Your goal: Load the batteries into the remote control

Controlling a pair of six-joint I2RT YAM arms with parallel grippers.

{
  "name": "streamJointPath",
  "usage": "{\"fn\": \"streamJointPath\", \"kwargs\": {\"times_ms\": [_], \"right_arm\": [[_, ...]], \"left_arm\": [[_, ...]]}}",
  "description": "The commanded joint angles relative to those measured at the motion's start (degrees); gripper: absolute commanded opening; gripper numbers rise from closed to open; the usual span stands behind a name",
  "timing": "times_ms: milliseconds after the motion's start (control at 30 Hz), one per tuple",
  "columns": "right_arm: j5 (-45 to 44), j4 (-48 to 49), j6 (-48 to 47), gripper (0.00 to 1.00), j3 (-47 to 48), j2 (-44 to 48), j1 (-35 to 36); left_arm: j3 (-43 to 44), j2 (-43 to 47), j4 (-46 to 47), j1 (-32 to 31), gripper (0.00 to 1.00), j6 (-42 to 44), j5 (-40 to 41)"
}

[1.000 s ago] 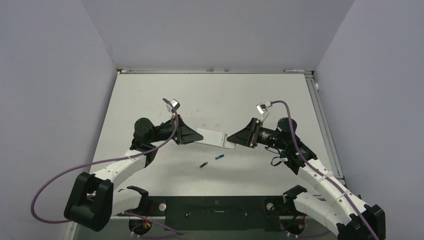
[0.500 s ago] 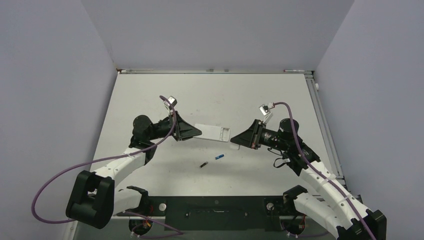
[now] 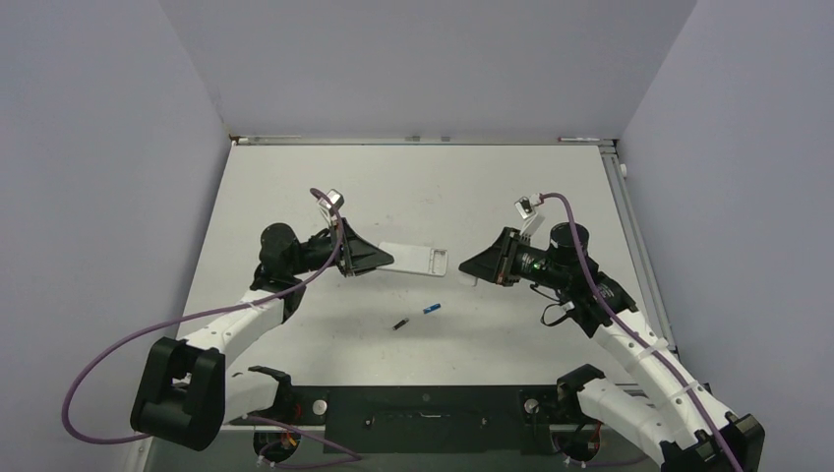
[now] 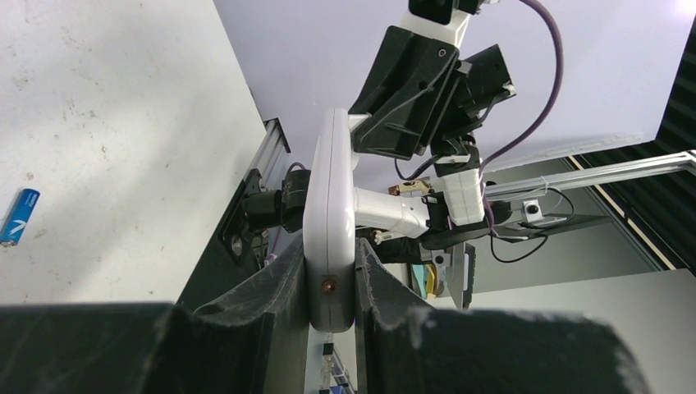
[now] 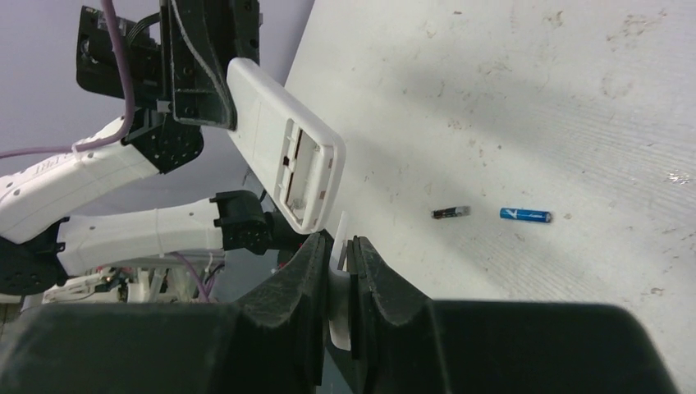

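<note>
My left gripper [image 3: 380, 258] is shut on one end of the white remote control [image 3: 417, 259], held edge-on between the fingers [image 4: 330, 246]. The remote's back faces the right wrist camera, and its battery compartment [image 5: 304, 175] stands uncovered. My right gripper [image 3: 470, 269] is a short way right of the remote, shut on a thin white plastic cover [image 5: 340, 243]. Both batteries lie on the table in front of the remote: the blue one [image 3: 431, 309] [image 5: 525, 215] and the dark one [image 3: 400, 323] [image 5: 451, 213]. The blue battery [image 4: 18, 217] also shows in the left wrist view.
The white table [image 3: 413, 187] is walled by grey panels on three sides, with a metal rail [image 3: 634, 236] along its right edge. The arm bases and a black mounting plate [image 3: 423, 413] sit at the near edge.
My right gripper has closed on the white cover and drawn back to the right, off the remote. The left gripper has shifted the remote slightly away. The batteries have not moved.
</note>
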State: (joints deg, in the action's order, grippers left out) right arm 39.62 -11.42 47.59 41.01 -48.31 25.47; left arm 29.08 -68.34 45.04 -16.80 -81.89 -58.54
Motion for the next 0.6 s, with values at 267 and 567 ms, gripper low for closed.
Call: {"fn": "streamJointPath", "kwargs": {"times_ms": [267, 567], "right_arm": [[-11.8, -8.0, -9.7, 0.09, 6.8, -7.5, -1.1], [-16.1, -4.1, -10.4, 0.08, 5.2, -15.5, -3.4]], "left_arm": [[2.5, 4.4, -10.7, 1.2, 0.0, 8.9, 0.3], [2.4, 5.0, -17.8, 1.2, 0.0, 13.9, 1.1]]}}
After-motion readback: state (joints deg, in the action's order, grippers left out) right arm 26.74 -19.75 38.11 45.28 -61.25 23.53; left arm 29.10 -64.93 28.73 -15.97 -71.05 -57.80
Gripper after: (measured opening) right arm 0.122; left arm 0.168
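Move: On the bare table, a clear spot for the battery cover held by the right hand lies about 10 cm ahead of that hand, 4 cm to its right and 24 cm below. The remote is some 10 cm to its left and 3 cm ahead, nearly level in height; the blue battery lies 6 cm left, 3 cm ahead and 24 cm below. From the left hand, the remote's middle is 5 cm right and 1 cm ahead; the clear spot is 19 cm right, 8 cm ahead, 25 cm below. Sinking about 7 cm while going some 5 cm forward and a little right, the right hand carries the still-pinched cover away from the remote's open end; its fingers tip down some 15 degrees and swing clockwise towards forward. The left hand keeps its grip on the remote, lowering it about 3 cm and tipping its free end slightly down. ##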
